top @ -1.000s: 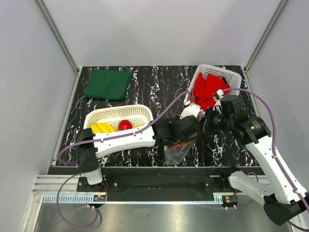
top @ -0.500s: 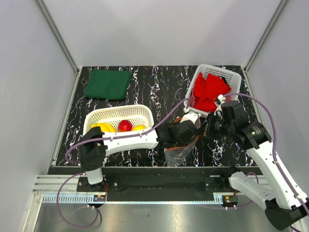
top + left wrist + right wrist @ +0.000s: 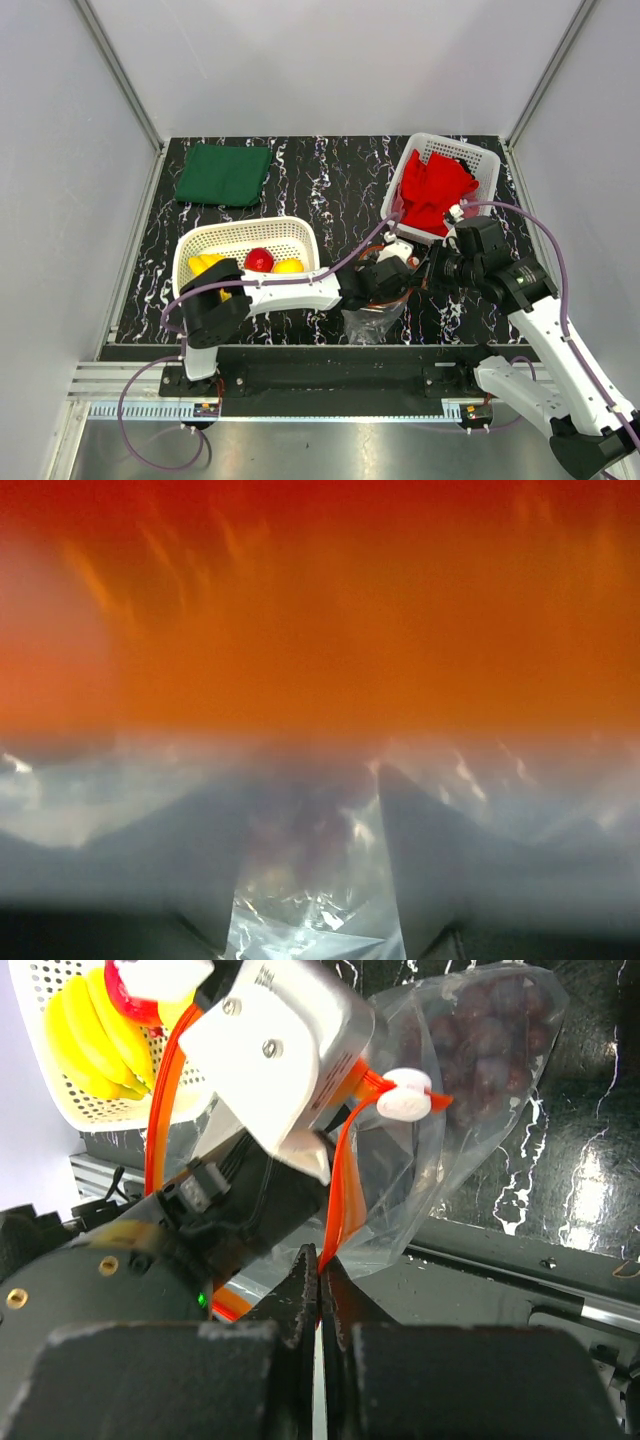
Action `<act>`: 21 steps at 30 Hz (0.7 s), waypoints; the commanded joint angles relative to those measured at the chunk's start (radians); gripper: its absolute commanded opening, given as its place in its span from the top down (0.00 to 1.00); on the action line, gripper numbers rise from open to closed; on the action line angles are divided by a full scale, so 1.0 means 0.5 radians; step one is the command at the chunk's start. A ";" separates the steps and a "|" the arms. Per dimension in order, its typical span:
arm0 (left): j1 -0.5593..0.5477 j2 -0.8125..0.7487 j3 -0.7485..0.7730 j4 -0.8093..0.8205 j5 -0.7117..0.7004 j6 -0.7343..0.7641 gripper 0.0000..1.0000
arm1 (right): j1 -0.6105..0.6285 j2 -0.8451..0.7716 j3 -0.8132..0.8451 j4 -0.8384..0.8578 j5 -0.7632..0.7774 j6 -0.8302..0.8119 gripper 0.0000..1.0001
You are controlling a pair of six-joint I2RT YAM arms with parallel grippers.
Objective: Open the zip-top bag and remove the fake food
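Note:
The zip-top bag (image 3: 366, 322) lies at the table's near edge with its orange-red zip strip (image 3: 345, 1175) pulled open. A dark purple grape cluster (image 3: 490, 1020) sits in its far end. My right gripper (image 3: 322, 1262) is shut on the strip's end; in the top view it (image 3: 430, 272) is just right of the bag. My left gripper (image 3: 374, 303) is pushed into the bag mouth, its white housing (image 3: 275, 1050) ringed by the strip. Its fingers (image 3: 200, 870) stand apart behind blurred plastic. The banana bunch (image 3: 205, 265), red fruit (image 3: 260, 258) and lemon (image 3: 288, 266) lie in the left basket.
The white mesh basket (image 3: 240, 231) with the fruit stands at the left. A second mesh basket (image 3: 425, 145) with a red cloth (image 3: 435, 190) is at the back right. A folded green cloth (image 3: 225, 173) lies at the back left. The metal rail runs along the near edge.
My left gripper has moved nearer and deeper into the bag, and its elbow has swung right. My right gripper has shifted slightly nearer, still holding the strip.

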 commanded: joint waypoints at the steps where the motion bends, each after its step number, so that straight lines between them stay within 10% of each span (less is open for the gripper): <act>1: 0.015 0.059 -0.048 0.131 -0.060 0.039 0.51 | 0.014 -0.043 -0.017 0.038 0.036 -0.020 1.00; 9: 0.009 -0.003 -0.005 0.049 -0.137 0.132 0.83 | 0.011 -0.034 -0.020 0.035 0.054 -0.036 1.00; 21: -0.068 -0.441 0.215 -0.252 -0.109 0.217 0.94 | 0.011 -0.018 0.053 -0.121 0.306 -0.155 1.00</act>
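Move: Inside the open zip-top bag, the grapes lie close beyond the left fingertips, about 3 cm ahead, 2 cm to the right and 3 cm below. The yellow fruit in the white basket is some 23 cm to that hand's left and 5 cm farther out; the red fruit is roughly 29 cm left and 6 cm farther out. From the right hand, the grapes are about 4 cm ahead, 3 cm left and 15 cm lower. Easing about a centimetre forward and down into the bag, the left hand closes its half-open fingers on the stem end of the grapes, then lifts them some 5 cm, drifting slightly back and left. The right hand keeps its pinch on the bag's orange zip edge, shifting late about 1.5 cm right and as much down. ##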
